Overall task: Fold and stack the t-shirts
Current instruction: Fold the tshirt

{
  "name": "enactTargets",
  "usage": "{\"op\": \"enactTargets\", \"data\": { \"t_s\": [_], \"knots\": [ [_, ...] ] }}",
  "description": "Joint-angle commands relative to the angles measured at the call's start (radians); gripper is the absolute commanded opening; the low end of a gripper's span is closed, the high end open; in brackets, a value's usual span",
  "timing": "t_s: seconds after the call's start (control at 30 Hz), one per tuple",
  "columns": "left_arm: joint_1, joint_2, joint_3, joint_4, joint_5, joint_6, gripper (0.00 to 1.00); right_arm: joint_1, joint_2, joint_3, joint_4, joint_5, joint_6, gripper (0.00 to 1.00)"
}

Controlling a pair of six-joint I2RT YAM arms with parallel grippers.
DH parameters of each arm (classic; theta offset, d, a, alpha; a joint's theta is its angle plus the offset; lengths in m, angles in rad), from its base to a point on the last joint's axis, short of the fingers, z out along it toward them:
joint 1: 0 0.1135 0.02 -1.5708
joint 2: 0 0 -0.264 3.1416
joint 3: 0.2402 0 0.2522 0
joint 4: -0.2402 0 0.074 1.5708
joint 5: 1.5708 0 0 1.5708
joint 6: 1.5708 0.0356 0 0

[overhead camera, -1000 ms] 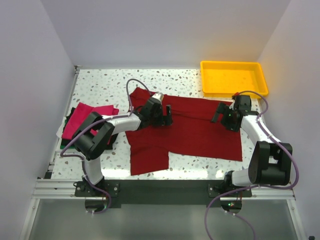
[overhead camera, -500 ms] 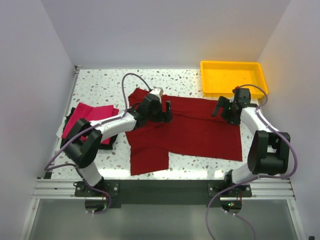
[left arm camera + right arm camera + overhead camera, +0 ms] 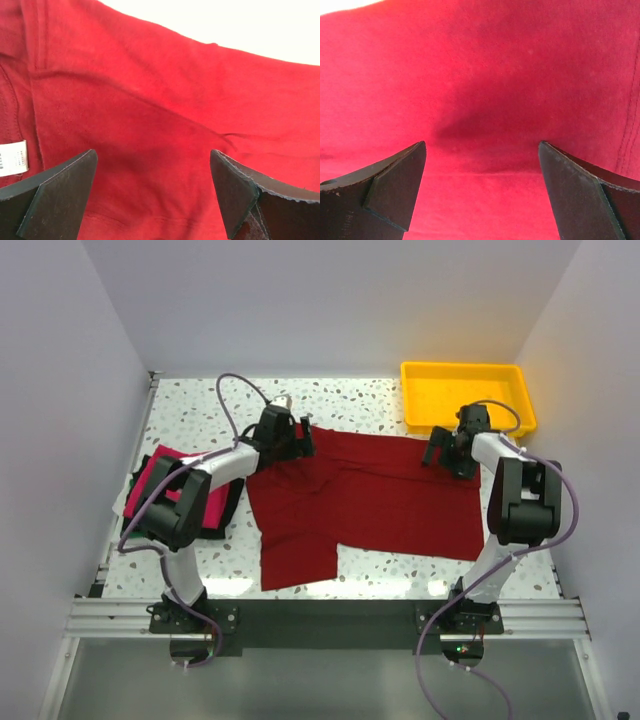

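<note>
A dark crimson t-shirt [image 3: 370, 500] lies spread flat mid-table, one sleeve reaching toward the near edge. My left gripper [image 3: 303, 440] hovers open over its far left corner. In the left wrist view the gripper [image 3: 152, 155] has red cloth [image 3: 150, 100] below the gap and a white label [image 3: 12, 157] at the left. My right gripper [image 3: 437, 452] stands open over the shirt's far right edge. The right wrist view shows the gripper [image 3: 482, 145] with only red cloth [image 3: 480, 75] between its fingers. A folded magenta-pink t-shirt [image 3: 160, 478] rests on dark folded ones [image 3: 222, 508] at the left.
A yellow plastic tray [image 3: 520, 390] sits at the far right corner, just behind my right gripper. White walls close in the table on the left, back and right. Speckled tabletop [image 3: 200, 410] shows at the far left.
Both grippers have moved away from me toward the shirt's far edge; the left one also went left to the far corner. Both stayed open. The shirt's far left sleeve now lies under the left gripper.
</note>
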Motion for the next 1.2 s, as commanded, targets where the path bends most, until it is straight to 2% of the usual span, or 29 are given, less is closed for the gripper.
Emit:
{"op": "enactTargets", "data": {
  "t_s": [0.0,0.1,0.33,0.6,0.73,0.9,0.97,1.1,1.17],
  "knots": [
    [-0.005,0.039,0.042,0.025,0.000,0.035,1.00,-0.002,0.040,0.056,0.008,0.035,-0.037,0.99],
    [-0.003,0.074,0.049,0.022,-0.052,0.035,1.00,-0.005,0.084,0.091,0.002,0.050,-0.053,0.99],
    [0.012,0.163,0.090,0.015,-0.011,0.028,1.00,-0.013,0.141,0.128,0.033,0.047,-0.082,0.99],
    [0.012,0.139,0.128,-0.027,-0.008,0.028,1.00,-0.013,0.103,0.144,0.000,0.042,-0.090,0.99],
    [0.011,0.017,0.107,-0.059,-0.008,0.032,1.00,-0.013,0.002,0.087,-0.018,0.035,-0.051,0.99],
    [-0.020,-0.180,-0.026,-0.096,-0.068,0.009,1.00,-0.013,-0.202,-0.026,-0.049,0.019,-0.007,0.99],
    [-0.061,-0.289,-0.104,-0.110,-0.109,-0.001,1.00,-0.013,-0.297,-0.068,-0.050,0.012,0.024,0.99],
    [-0.164,-0.473,-0.212,-0.250,-0.252,-0.053,1.00,-0.013,-0.437,-0.187,-0.056,-0.022,0.074,0.99],
    [-0.218,-0.534,-0.293,-0.295,-0.272,-0.112,1.00,-0.011,-0.489,-0.223,-0.066,-0.028,0.085,0.99]
  ]
}}
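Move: The spread t-shirt's middle lies about 12 cm back and 16 cm right of the left hand, some 5 cm below it. It is 10 cm back and 19 cm left of the right hand, which is already low on the cloth. The pink folded stack is roughly 26 cm left and 11 cm back of the left hand; the yellow box's middle is about 14 cm ahead and 4 cm right of the right hand. Left sinks 4 cm; both open hands push the t-shirt forward 2–4 cm, then lift off, drawing back. ##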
